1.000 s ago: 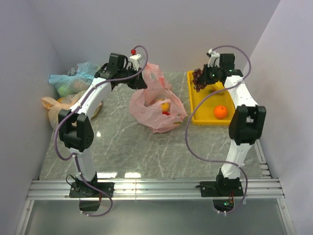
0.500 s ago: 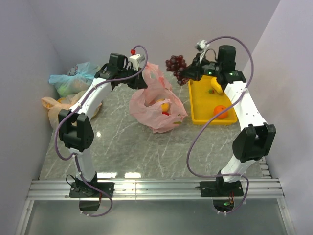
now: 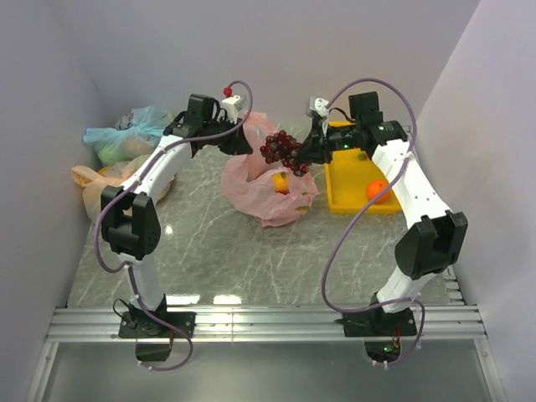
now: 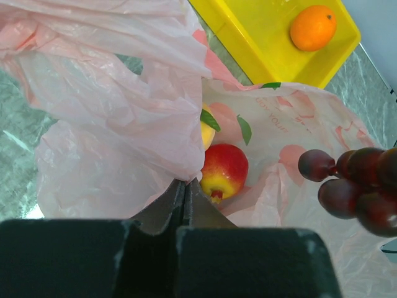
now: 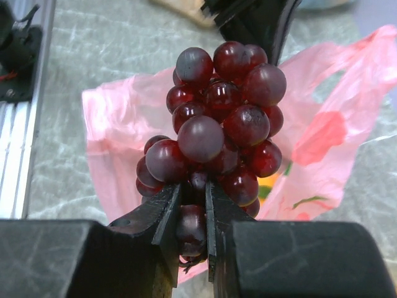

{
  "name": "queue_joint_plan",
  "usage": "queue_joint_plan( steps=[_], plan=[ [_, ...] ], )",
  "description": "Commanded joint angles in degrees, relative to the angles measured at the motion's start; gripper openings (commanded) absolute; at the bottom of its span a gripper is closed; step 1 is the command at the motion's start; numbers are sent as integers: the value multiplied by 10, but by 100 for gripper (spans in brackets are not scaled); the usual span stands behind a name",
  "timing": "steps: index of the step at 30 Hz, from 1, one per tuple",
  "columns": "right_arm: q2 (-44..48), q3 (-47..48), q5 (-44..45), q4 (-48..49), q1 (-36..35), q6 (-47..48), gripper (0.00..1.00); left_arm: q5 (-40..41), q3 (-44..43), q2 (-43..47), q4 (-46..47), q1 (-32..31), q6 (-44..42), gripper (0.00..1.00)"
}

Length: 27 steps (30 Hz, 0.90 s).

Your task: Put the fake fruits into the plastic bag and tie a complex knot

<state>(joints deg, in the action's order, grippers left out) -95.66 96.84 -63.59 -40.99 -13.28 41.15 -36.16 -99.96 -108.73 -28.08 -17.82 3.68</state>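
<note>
The salmon-pink plastic bag (image 3: 270, 194) lies at mid-table with its mouth held up. My left gripper (image 3: 242, 138) is shut on the bag's rim (image 4: 155, 112). Inside the bag lie a red-and-yellow fruit (image 4: 224, 171) and a yellow one (image 3: 282, 182). My right gripper (image 5: 192, 194) is shut on the dark purple grape bunch (image 5: 223, 118) and holds it in the air over the bag's opening (image 3: 283, 152). An orange ball (image 3: 377, 191) sits in the yellow tray (image 3: 345, 199).
A blue-green tied bag (image 3: 126, 134) and a pale peach tied bag (image 3: 94, 180) lie at the back left by the wall. The yellow tray stands right of the pink bag. Walls close in the left, back and right.
My right arm lifted the grape bunch out of the yellow tray and swung it left to above the bag's mouth. The left arm has kept still, holding the bag.
</note>
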Motion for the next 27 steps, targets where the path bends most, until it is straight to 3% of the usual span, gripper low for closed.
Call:
queue_joint_plan(
  steps=[1, 5, 11, 12, 13, 18, 21, 25, 27],
  plan=[
    [-15, 66, -21, -101, -3, 86, 0, -10, -4, 16, 27, 1, 11, 0],
    [-78, 125, -4, -188, -19, 140, 0, -15, -18, 11, 25, 1, 12, 0],
    [-145, 196, 50, -219, -54, 92, 1, -18, -30, 4, 28, 1, 21, 0],
    [-151, 209, 61, -232, -57, 91, 8, -18, -29, 4, 29, 1, 23, 0],
    [-153, 214, 76, -233, -60, 90, 29, -16, -28, 5, 30, 1, 25, 0],
    [-124, 186, 96, -135, -51, -15, 73, -9, -21, 11, 32, 1, 25, 0],
    [-94, 157, 96, -61, -21, -81, 78, -4, -20, 11, 29, 1, 22, 0],
    [-69, 115, 107, 105, 56, -283, 81, 0, -25, 8, 26, 2, 17, 0],
    [-85, 128, 150, 141, 87, -313, 82, -2, -29, 4, 23, 2, 16, 0]
  ],
)
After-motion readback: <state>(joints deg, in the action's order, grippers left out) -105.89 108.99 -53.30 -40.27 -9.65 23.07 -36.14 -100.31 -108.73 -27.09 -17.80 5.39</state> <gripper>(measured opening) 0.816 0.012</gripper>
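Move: The right hand already holds the grapes over the bag's near right side. The bag opening's middle lies about 6 cm ahead, 6 cm to its left and some 20 cm below; the yellow fruit inside is roughly 10 cm ahead, 5 cm left and 25 cm down. The tray orange sits some 10 cm ahead, 23 cm right and 26 cm down. From the left hand, still pinching the bag's rim, the opening is level fore-and-aft, about 8 cm right and 12 cm below. The right fingers let go of the grapes over the bag opening: the hand sinks about 6 cm while easing left, its fingertips tipping further down, and the fingers spread wide near the lowest point. Emptied, it reverses, rising and swinging forward and right towards the yellow tray while turning clockwise some 20 degrees. The left hand stays put, its fingers shut on the rim. ##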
